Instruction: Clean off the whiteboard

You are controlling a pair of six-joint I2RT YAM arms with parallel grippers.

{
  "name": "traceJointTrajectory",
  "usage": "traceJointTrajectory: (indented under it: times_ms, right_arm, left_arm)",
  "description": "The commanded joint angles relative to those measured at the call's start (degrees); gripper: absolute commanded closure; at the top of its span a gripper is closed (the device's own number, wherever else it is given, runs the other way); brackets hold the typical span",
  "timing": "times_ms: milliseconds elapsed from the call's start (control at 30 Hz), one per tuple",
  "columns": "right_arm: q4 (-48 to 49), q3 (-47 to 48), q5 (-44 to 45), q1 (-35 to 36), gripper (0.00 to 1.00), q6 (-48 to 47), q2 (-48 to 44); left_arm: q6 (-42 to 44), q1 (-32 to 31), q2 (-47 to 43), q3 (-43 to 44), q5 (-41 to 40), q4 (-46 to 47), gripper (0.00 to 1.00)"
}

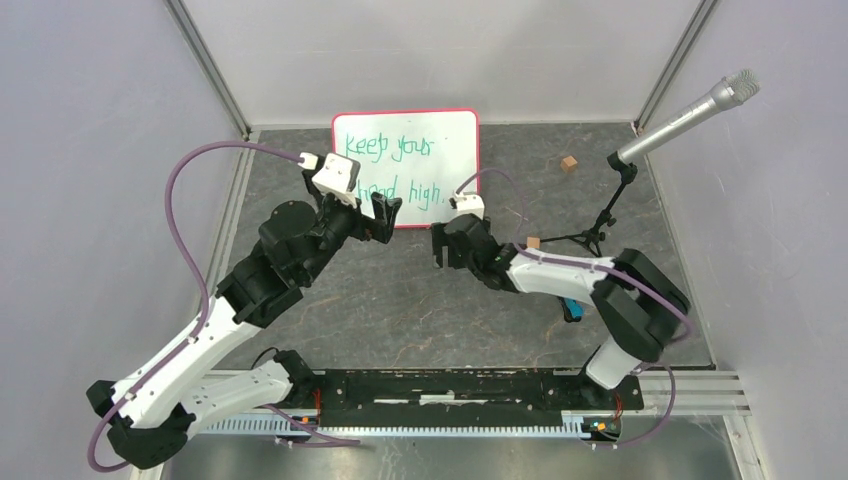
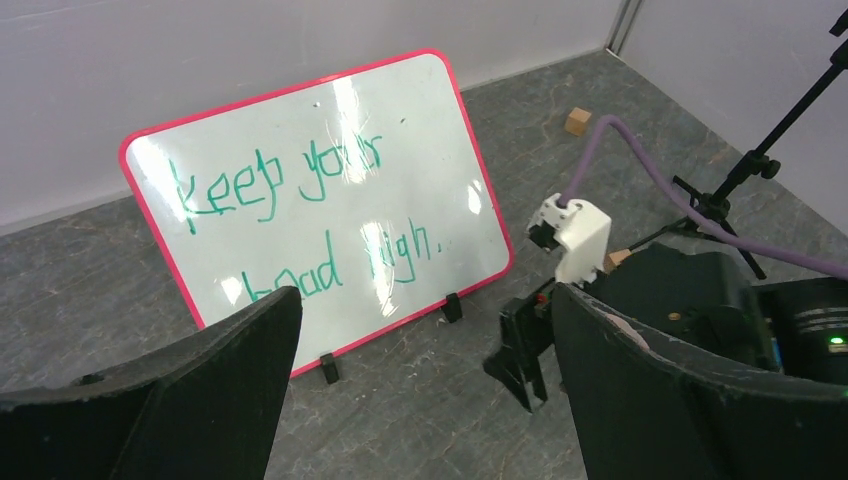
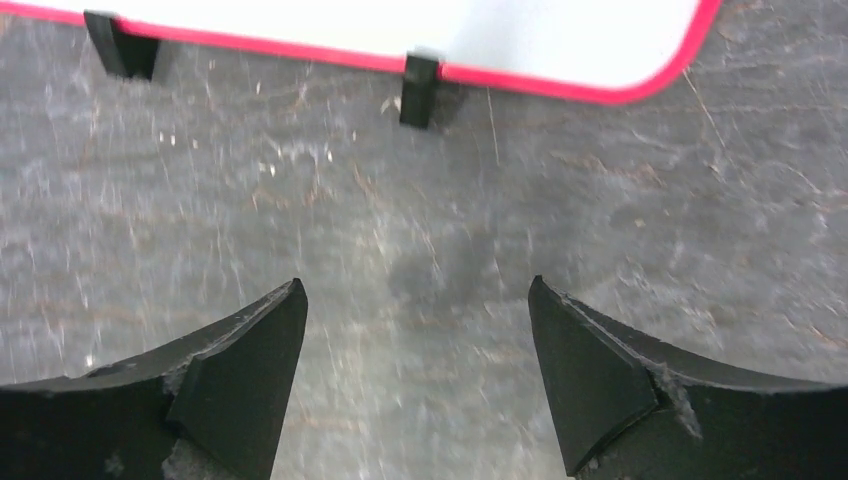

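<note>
The whiteboard (image 1: 405, 160) leans upright at the back of the table, red-rimmed, with green writing "Keep your head high." It also fills the upper left of the left wrist view (image 2: 330, 190). My left gripper (image 1: 386, 214) hovers just in front of its lower left edge, open and holding nothing (image 2: 425, 295). My right gripper (image 1: 438, 250) hangs low over the grey tabletop a little before the board's lower right corner, open and holding nothing (image 3: 415, 290). In the right wrist view only the whiteboard's bottom rim (image 3: 560, 85) and two black clip feet show.
A microphone on a black tripod stand (image 1: 640, 150) stands at the right, close to the right arm. Two small wooden cubes lie on the table, one at the back right (image 1: 568, 163) and one beside the right arm (image 1: 533, 242). Grey walls close in the back and sides.
</note>
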Motion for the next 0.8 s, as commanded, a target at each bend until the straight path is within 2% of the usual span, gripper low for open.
traceJointTrajectory:
  times_ms: [0, 267, 333, 500, 633, 767]
  right_arm:
    - [0.9, 7.5, 5.7, 0.4, 0.15, 4.9, 7.5]
    - [-0.2, 17.9, 8.2, 0.7, 0.22, 3.7, 19.3]
    - [0.8, 18.9, 8.4, 0.7, 0.28, 1.7, 20.8]
    - [0.9, 20.8, 11.0, 0.2, 0.36, 0.9, 23.6]
    - [1.3, 22.0, 9.9, -0.7, 0.40, 1.4, 25.4]
    - [1.8, 22.7, 8.6, -1.9, 0.49, 1.3, 26.8]
  left_arm:
    - [3.1, 0.1, -1.2, -0.1, -2.3, 3.7, 0.00]
    - [3.1, 0.1, -1.1, -1.2, -3.1, 4.6, 0.00]
    - [3.1, 0.1, -1.1, -1.3, -3.1, 4.6, 0.00]
    - [2.8, 0.1, -0.7, -1.4, -2.3, 4.7, 0.00]
    - [2.6, 0.1, -0.4, -1.4, -2.4, 4.7, 0.00]
    - [2.6, 0.1, 0.0, -1.4, -2.4, 4.5, 0.00]
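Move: The right hand goes for the black clip at the right part of the whiteboard's near edge, about 9 cm ahead of it, 3 cm left and 6 cm lower. The left clip sits some 15 cm left of that clip, level with it; the board's middle lies about 11 cm beyond and 7 cm left of the same clip. The left hand waits high: the right clip is roughly 13 cm ahead of it, 10 cm right and 35 cm below. Towards the clip at the whiteboard's near edge, the right hand reaches about 7 cm forward while sinking 5 cm; it also drifts 4 cm left in the first half, then runs on straight and slows. The wrist turns slightly clockwise, and the fingers close from nearly wide open to about half, the clip ending just ahead near the right fingertip; contact can't be made out. ##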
